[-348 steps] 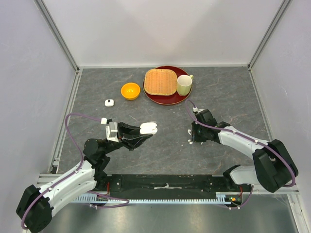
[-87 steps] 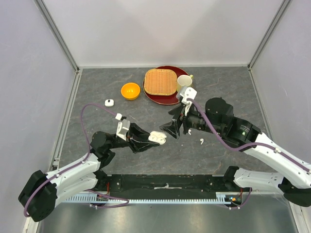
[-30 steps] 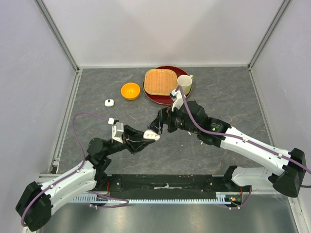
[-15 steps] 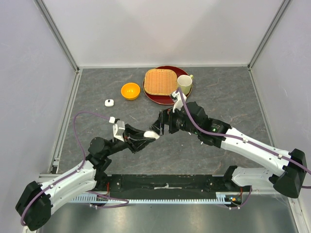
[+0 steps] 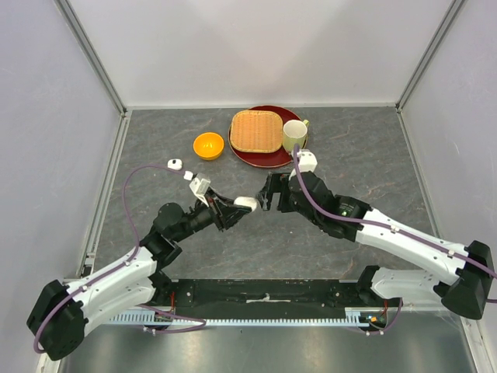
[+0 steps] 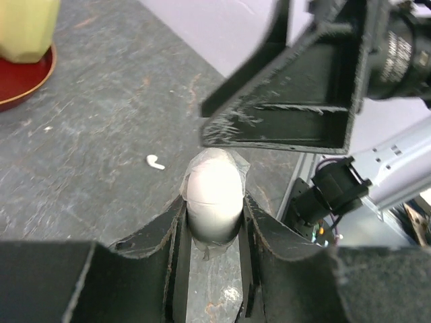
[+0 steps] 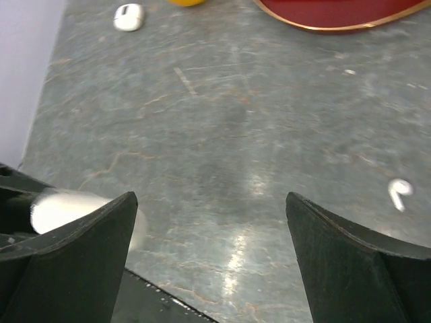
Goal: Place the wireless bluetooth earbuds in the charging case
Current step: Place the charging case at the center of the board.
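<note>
My left gripper (image 5: 235, 207) is shut on the white oval charging case (image 5: 246, 203), which it holds above the table; the lid looks closed along a thin seam. In the left wrist view the case (image 6: 214, 194) sits pinched between the two fingers (image 6: 161, 232). My right gripper (image 5: 268, 194) hangs open just right of the case, nothing between its fingers (image 7: 87, 235). Two white earbuds (image 6: 155, 162) lie loose on the table; the right wrist view shows one of them (image 7: 400, 192) at the right edge. The right arm hides it from above.
A second small white case (image 5: 175, 163) lies at the left, near an orange bowl (image 5: 208, 145). A red plate (image 5: 268, 159) at the back carries a wicker basket (image 5: 256, 130) and a pale cup (image 5: 293, 136). Grey walls enclose the table.
My left gripper has carried the case a little farther from the bases. The right gripper, which was at the case, has drawn back to the right, still open.
</note>
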You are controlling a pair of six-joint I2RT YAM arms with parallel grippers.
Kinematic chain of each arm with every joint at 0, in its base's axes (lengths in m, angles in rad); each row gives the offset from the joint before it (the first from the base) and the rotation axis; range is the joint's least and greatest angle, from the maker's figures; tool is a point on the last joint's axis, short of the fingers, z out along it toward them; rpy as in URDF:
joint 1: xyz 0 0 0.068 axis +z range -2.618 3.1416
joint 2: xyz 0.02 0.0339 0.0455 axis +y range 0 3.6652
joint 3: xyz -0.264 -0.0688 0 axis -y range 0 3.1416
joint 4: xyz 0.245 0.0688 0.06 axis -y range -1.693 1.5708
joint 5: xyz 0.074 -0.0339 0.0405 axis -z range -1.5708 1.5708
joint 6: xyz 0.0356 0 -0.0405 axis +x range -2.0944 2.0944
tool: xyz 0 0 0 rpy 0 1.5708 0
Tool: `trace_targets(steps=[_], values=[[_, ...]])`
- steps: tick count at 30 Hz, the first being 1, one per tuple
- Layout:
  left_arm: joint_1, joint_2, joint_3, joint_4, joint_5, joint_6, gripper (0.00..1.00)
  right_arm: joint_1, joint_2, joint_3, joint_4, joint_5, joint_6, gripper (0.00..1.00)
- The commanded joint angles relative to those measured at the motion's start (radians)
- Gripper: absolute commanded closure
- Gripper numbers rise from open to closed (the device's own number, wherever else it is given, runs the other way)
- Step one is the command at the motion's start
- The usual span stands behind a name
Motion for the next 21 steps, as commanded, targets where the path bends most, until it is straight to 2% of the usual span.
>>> trace_targets(steps=[1, 4, 7, 13, 21], values=[[0.007, 0.021, 0.055, -0.085, -0.133, -0.095, 0.98, 0.010, -0.093, -0.043, -0.149, 0.236, 0.123, 0.02], [0.007, 0.053, 0.061, -0.164, -0.201, -0.147, 0.98, 0.000, -0.162, -0.083, -0.162, 0.291, 0.159, 0.02], [0.007, 0.102, 0.084, -0.207, -0.195, -0.162, 0.98, -0.009, -0.221, -0.116, -0.176, 0.320, 0.171, 0.02], [0.007, 0.329, 0.176, -0.256, -0.115, -0.199, 0.96, -0.024, -0.280, -0.141, -0.201, 0.317, 0.177, 0.02], [0.010, 0.620, 0.321, -0.233, -0.098, -0.211, 0.94, -0.026, -0.325, -0.146, -0.216, 0.297, 0.153, 0.02]])
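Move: The left gripper holds the charging case, and the spot for it near the board's centre lies about 7 cm ahead, 3 cm to the right and 19 cm below. From this gripper, the nearer loose earbud is roughly 6 cm ahead and 17 cm right, the farther one 2 cm ahead and 23 cm right, both 19 cm down. From the empty right gripper, the held case is about 7 cm left and 2 cm back at equal height, the nearer earbud 4 cm ahead, 11 cm right and 19 cm below. Bring the left gripper down about 12 cm towards the middle of the board, easing it some 5 cm forward, and tip its near-level fingers roughly 30 degrees downward while keeping the case pinched. Meanwhile draw the open right gripper about 10 cm to the right, clear of the case and staying high, turning it some 20 degrees clockwise. ##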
